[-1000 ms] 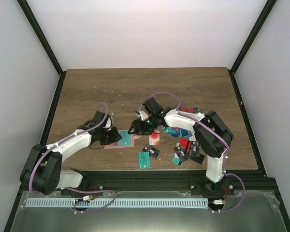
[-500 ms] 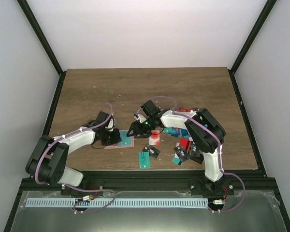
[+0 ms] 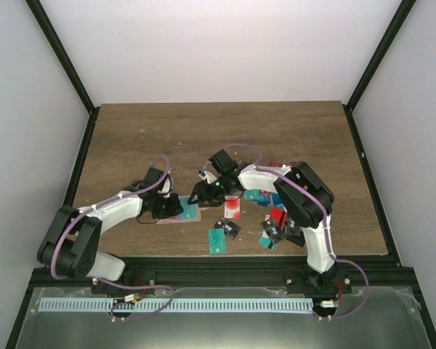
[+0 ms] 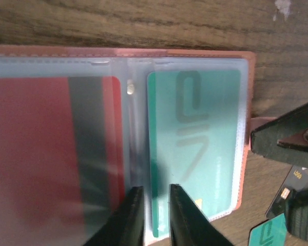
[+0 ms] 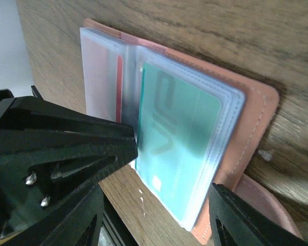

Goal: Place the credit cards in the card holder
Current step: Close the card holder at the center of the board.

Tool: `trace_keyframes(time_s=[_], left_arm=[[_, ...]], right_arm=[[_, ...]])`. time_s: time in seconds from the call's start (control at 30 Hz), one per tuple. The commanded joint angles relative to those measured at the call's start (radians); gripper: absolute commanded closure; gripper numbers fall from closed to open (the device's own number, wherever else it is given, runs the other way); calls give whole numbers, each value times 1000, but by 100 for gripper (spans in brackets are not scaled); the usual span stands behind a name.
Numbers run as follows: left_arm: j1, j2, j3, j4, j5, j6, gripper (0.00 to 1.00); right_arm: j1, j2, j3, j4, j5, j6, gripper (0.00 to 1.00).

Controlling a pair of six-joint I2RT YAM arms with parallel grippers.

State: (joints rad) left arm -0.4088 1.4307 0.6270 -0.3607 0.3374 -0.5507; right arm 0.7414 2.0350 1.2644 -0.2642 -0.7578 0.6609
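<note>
The card holder [image 3: 180, 217] lies open on the table, salmon-brown with clear pockets [image 4: 120, 72] [image 5: 256, 110]. A red card [image 4: 36, 148] fills its left pocket and a teal card [image 4: 210, 143] [image 5: 177, 133] sits in its right pocket. My left gripper [image 3: 170, 206] [image 4: 155, 188] points down at the teal card's left edge, jaws a narrow gap apart. My right gripper [image 3: 202, 195] [image 5: 174, 169] is open wide and straddles the teal card's pocket. More credit cards lie loose to the right: red [image 3: 232, 209], black [image 3: 229, 229], teal [image 3: 217, 241].
A heap of red, teal and black cards [image 3: 277, 219] lies under the right arm's forearm. A black card [image 4: 286, 196] and a teal card [image 4: 267, 233] lie just beside the holder. The table's front edge [image 3: 225, 256] runs close below the loose cards.
The left gripper has stayed over the holder. The right gripper has crept slightly left toward the holder. The cards have not moved.
</note>
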Motion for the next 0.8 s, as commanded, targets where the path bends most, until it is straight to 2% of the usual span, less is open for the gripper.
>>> trace_keyframes(time_s=[0.0,0.13,0.27,0.37,0.47,0.57,0.77], left_arm=[[5,-96,58,-122,-80,16,74],[57,-186,75,-226,-160,24,56],[104,-233,81,-260,-216,-19,39],[161,-243,70,-296,-272,-72,34],[259,-262,21,-292,-221,-118,29],[279,-271,23,-300,-231,-127,26],[281,-251,-31,-213,-159,-135,28]], right_arm=[[7,-7,53,-48,23,-47,43],[7,-30,44,-66,52,-57,44],[3,-71,37,-96,92,-76,44],[-5,-115,21,-118,123,-90,44],[-18,-165,-15,-128,159,-90,43],[-35,-209,-61,-131,191,-80,41],[-53,-215,-99,-133,196,-76,39]])
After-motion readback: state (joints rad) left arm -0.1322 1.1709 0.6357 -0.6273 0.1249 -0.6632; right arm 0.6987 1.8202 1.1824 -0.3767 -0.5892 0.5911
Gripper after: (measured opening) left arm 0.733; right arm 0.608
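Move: The open card holder lies right under my left hand: its middle is about 1 cm ahead and 1 cm below, with the fold at my fingertips and its left edge some 7 cm to the left. From my right hand its middle is about 5 cm left, 2 cm back and 3 cm down. The red-and-white card lies 12 cm right and 2 cm back of my right hand; the black card 11 cm right and 8 cm back; the loose teal card 7 cm right and 12 cm back. My left fingertips lift off the holder's fold; I raise the hand about 5 cm, swing it some 11 cm left past the holder's left edge and let it sink a little, opening the fingers from nearly shut to wide and turning the wrist about 25 degrees counter-clockwise. My right hand first stays low by the strap edge, then backs off right and up about 4 cm, its fingers staying half open. ##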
